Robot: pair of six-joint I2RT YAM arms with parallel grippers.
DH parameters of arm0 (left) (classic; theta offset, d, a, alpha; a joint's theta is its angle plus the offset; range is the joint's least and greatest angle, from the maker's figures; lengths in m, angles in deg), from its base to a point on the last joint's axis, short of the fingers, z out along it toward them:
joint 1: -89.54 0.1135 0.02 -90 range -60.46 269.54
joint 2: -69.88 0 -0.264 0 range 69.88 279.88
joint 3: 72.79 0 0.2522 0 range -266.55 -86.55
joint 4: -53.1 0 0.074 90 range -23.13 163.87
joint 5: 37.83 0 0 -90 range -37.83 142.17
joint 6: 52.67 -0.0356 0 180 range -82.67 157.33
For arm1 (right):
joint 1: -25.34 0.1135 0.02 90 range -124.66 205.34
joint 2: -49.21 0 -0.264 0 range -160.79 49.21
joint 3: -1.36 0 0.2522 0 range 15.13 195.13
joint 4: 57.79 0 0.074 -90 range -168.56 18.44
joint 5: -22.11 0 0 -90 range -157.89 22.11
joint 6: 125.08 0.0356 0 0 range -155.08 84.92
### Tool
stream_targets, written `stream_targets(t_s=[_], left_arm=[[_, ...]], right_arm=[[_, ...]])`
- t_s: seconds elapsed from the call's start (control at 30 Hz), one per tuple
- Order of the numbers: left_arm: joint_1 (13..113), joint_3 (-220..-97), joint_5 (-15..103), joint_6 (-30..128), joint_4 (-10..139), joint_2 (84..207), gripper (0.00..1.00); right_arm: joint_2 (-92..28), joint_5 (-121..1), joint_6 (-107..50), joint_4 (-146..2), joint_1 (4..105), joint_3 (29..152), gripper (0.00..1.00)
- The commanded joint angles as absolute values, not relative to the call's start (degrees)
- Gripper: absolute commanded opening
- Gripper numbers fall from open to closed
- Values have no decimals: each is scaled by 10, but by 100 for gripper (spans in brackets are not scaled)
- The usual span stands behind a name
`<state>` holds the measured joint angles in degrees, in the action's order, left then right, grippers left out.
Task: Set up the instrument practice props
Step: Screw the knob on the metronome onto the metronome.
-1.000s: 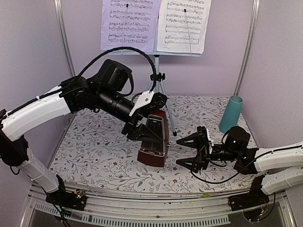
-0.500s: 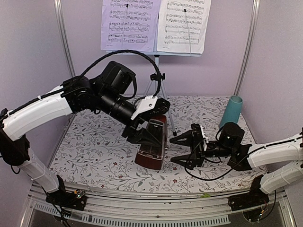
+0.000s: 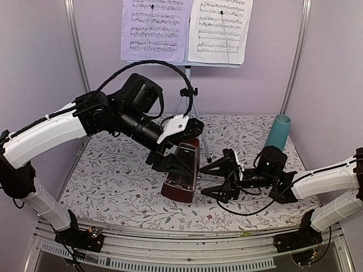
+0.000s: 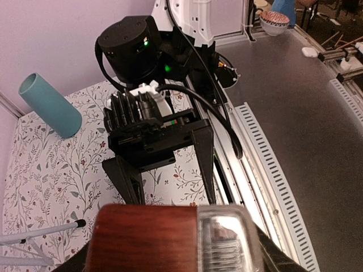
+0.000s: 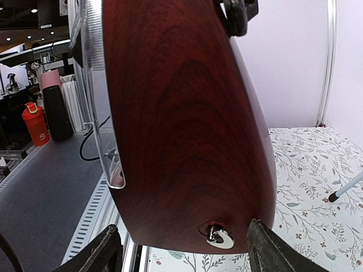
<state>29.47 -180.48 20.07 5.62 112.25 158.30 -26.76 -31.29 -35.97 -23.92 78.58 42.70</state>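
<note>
The dark-red-brown metronome [image 3: 181, 173] hangs tilted well above the floral mat, with my left gripper [image 3: 177, 148] shut on its upper part. In the left wrist view it fills the bottom edge as the metronome [image 4: 153, 238]. My right gripper [image 3: 205, 182] is open, its two fingers reaching toward the lower end of the metronome [image 5: 181, 113]; the silver winding key [image 5: 219, 237] sits between the fingertips [image 5: 271, 249]. At the back stands the music stand [image 3: 189, 85], carrying two sheet-music pages [image 3: 154, 28], [image 3: 221, 28].
A teal cup [image 3: 277, 136] stands at the back right of the mat, also seen as the teal cup [image 4: 50, 105]. The stand's tripod legs [image 3: 199, 127] spread just behind the metronome. Metal frame posts [image 3: 76, 51] rise at both back corners.
My right gripper has slid left until its fingers flank the metronome's winding key, narrowing a little. The left arm has shifted the metronome slightly left and down.
</note>
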Motion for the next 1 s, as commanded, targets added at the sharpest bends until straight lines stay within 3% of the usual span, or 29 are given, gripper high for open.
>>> stream_targets(t_s=[0.0, 0.33, 0.43, 0.97], left_arm=[[287, -1824, 195, 50, 1091, 1564, 13], [288, -1820, 204, 51, 1084, 1562, 13], [288, -1818, 202, 51, 1082, 1562, 13], [288, -1810, 203, 51, 1075, 1556, 13]], right_arm=[[-269, -311, -354, -230, 785, 438, 76], [-254, -305, -340, -266, 785, 432, 67], [-254, -308, -331, -270, 784, 432, 58], [-266, -382, -278, -278, 785, 449, 32]])
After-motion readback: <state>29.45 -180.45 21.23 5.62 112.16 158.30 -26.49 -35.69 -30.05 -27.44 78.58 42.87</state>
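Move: Just past the right fingertips lies the metronome's knob, about 2 cm to the left of the right hand's point, 1 cm ahead and 1 cm lower. The metronome's middle is some 6 cm left, 1 cm ahead and 7 cm up; the stand's foot is on the table, about 18 cm ahead, 2 cm left and 20 cm below. From the left hand, which holds the metronome, the knob lies about 13 cm down, 4 cm to the right and 2 cm ahead. Closing its fingers from wide open to about a third, the right hand narrows the gap around the metronome's knob without yet pinching it. Still pointing left, the hand first sinks about 1 cm, then its tips swing forward about 1 cm as the wrist rolls forward-side-down by just under 10 degrees and turns slightly clockwise. The left hand keeps holding the metronome nearly still. ##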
